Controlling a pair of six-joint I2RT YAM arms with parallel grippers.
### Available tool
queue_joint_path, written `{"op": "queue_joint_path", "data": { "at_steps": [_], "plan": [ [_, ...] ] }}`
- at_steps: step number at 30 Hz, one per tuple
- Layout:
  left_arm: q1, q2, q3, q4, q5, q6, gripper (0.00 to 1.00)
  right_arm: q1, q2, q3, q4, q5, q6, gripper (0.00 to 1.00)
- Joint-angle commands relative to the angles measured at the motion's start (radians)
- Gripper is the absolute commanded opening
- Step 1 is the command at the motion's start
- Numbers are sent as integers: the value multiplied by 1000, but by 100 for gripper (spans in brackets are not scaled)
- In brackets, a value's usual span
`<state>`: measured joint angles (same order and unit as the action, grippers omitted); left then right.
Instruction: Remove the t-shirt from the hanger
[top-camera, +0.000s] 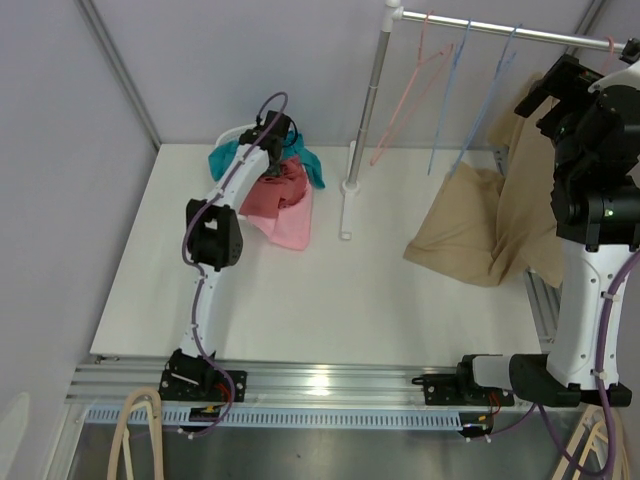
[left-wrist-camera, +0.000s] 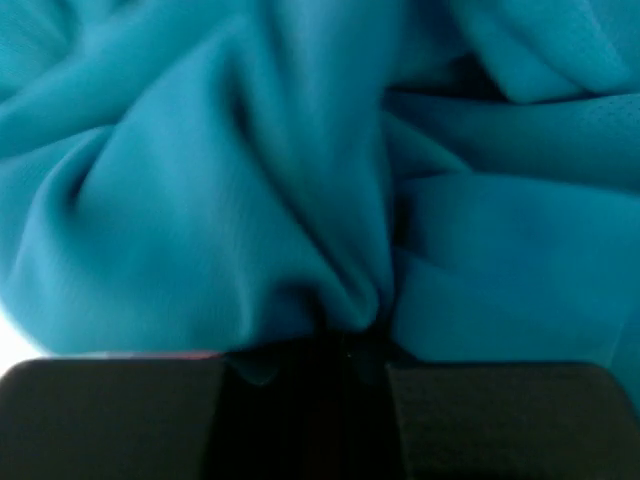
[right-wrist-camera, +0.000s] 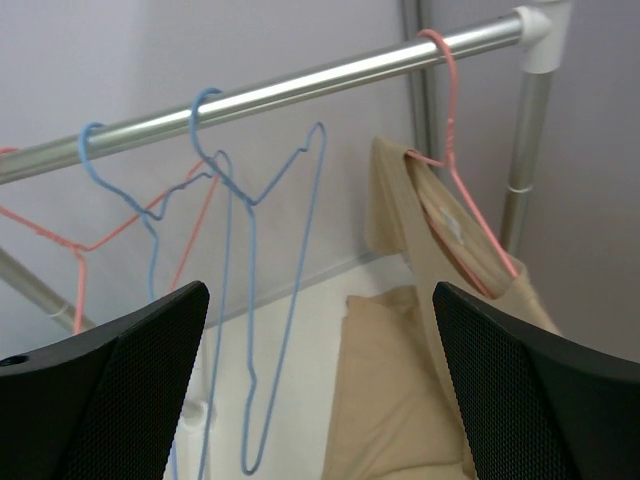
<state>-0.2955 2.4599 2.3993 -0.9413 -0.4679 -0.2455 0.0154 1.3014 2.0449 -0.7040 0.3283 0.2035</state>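
A tan t-shirt (top-camera: 480, 230) hangs on a pink hanger (right-wrist-camera: 470, 200) at the right end of the metal rail (top-camera: 500, 30), its lower part draped onto the table. The shirt also shows in the right wrist view (right-wrist-camera: 400, 380). My right gripper (top-camera: 542, 92) is raised just in front of the rail, left of the shirt's collar. It is open wide and empty (right-wrist-camera: 320, 300). My left gripper (top-camera: 275, 130) is at the back left in a clothes pile, shut (left-wrist-camera: 345, 350) on a fold of a teal garment (left-wrist-camera: 250, 180).
Two empty blue hangers (right-wrist-camera: 250, 300) and an empty pink hanger (right-wrist-camera: 60, 240) hang on the rail left of the shirt. The rack post (top-camera: 365, 100) stands mid-table. A pink garment (top-camera: 285, 205) and the teal one (top-camera: 225, 160) lie in a white basket (top-camera: 232, 132).
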Motion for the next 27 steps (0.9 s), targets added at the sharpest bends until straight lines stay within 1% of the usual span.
{"op": "queue_joint_path", "data": {
  "at_steps": [1, 2, 4, 5, 6, 7, 9, 11, 12, 13, 14, 16, 17, 19, 21, 23, 27],
  "plan": [
    [-4, -1, -3, -88, 98, -14, 15, -6, 10, 43, -55, 133, -59, 99],
    [-4, -4, -12, -86, 98, -12, 15, -8, 7, 44, -51, 156, -71, 100],
    [-4, -19, -37, -85, 77, -9, 22, -8, 7, 47, -54, 216, -117, 99],
    [-4, -25, -45, -82, 75, -8, 24, -6, 6, 49, -54, 233, -133, 99],
    [-4, -38, -48, -80, 77, -5, 30, -8, 7, 46, -54, 250, -153, 99],
    [-4, -42, -48, -83, 77, -5, 39, -24, 6, 43, -55, 267, -159, 100],
    [-4, -58, -43, -93, 78, -18, 62, -52, 7, 38, -57, 268, -164, 99],
    [-4, -111, -69, -76, 94, -28, 76, -78, 7, 25, -49, 264, -168, 99],
    [-8, -137, -81, -59, 92, -40, 98, -83, 6, 20, -36, 261, -171, 99],
    [-11, -171, -150, -35, 89, -40, 100, -86, 4, 12, -29, 261, -177, 100],
    [-16, -240, -175, 20, 86, -40, 100, -92, -2, 6, -22, 259, -182, 100],
    [-33, -306, -242, 65, 66, -40, 100, -98, -2, -5, -8, 259, -188, 100],
    [-39, -362, -252, 87, 48, -37, 100, -104, -1, -6, -5, 258, -191, 99],
    [-65, -407, -255, 117, 9, -26, 100, -129, 6, -8, 0, 241, -194, 99],
    [-85, -465, -253, 137, -53, -5, 99, -162, 22, 0, -6, 188, -185, 100],
    [-106, -498, -246, 163, -69, 9, 99, -184, 41, 15, -23, 151, -177, 99],
    [-123, -555, -235, 194, -60, 28, 99, -253, 113, 86, -71, 17, -156, 99]
  ]
}}
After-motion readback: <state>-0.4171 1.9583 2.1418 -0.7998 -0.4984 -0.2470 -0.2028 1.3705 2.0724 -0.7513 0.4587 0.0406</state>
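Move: The left hand holds the teal t-shirt low over the basket, whose middle lies about 3 cm left and 6 cm below; the red t-shirt is some 5 cm back and 5 cm below, straight behind. For the open right hand, the tan t-shirt's neck is about 17 cm ahead, 16 cm right, roughly level; the empty blue hangers hang about 18 cm straight ahead, also near level. Left opens, releasing the teal t-shirt, then rises 20 cm; open right swings 10 cm right towards tan t-shirt. ##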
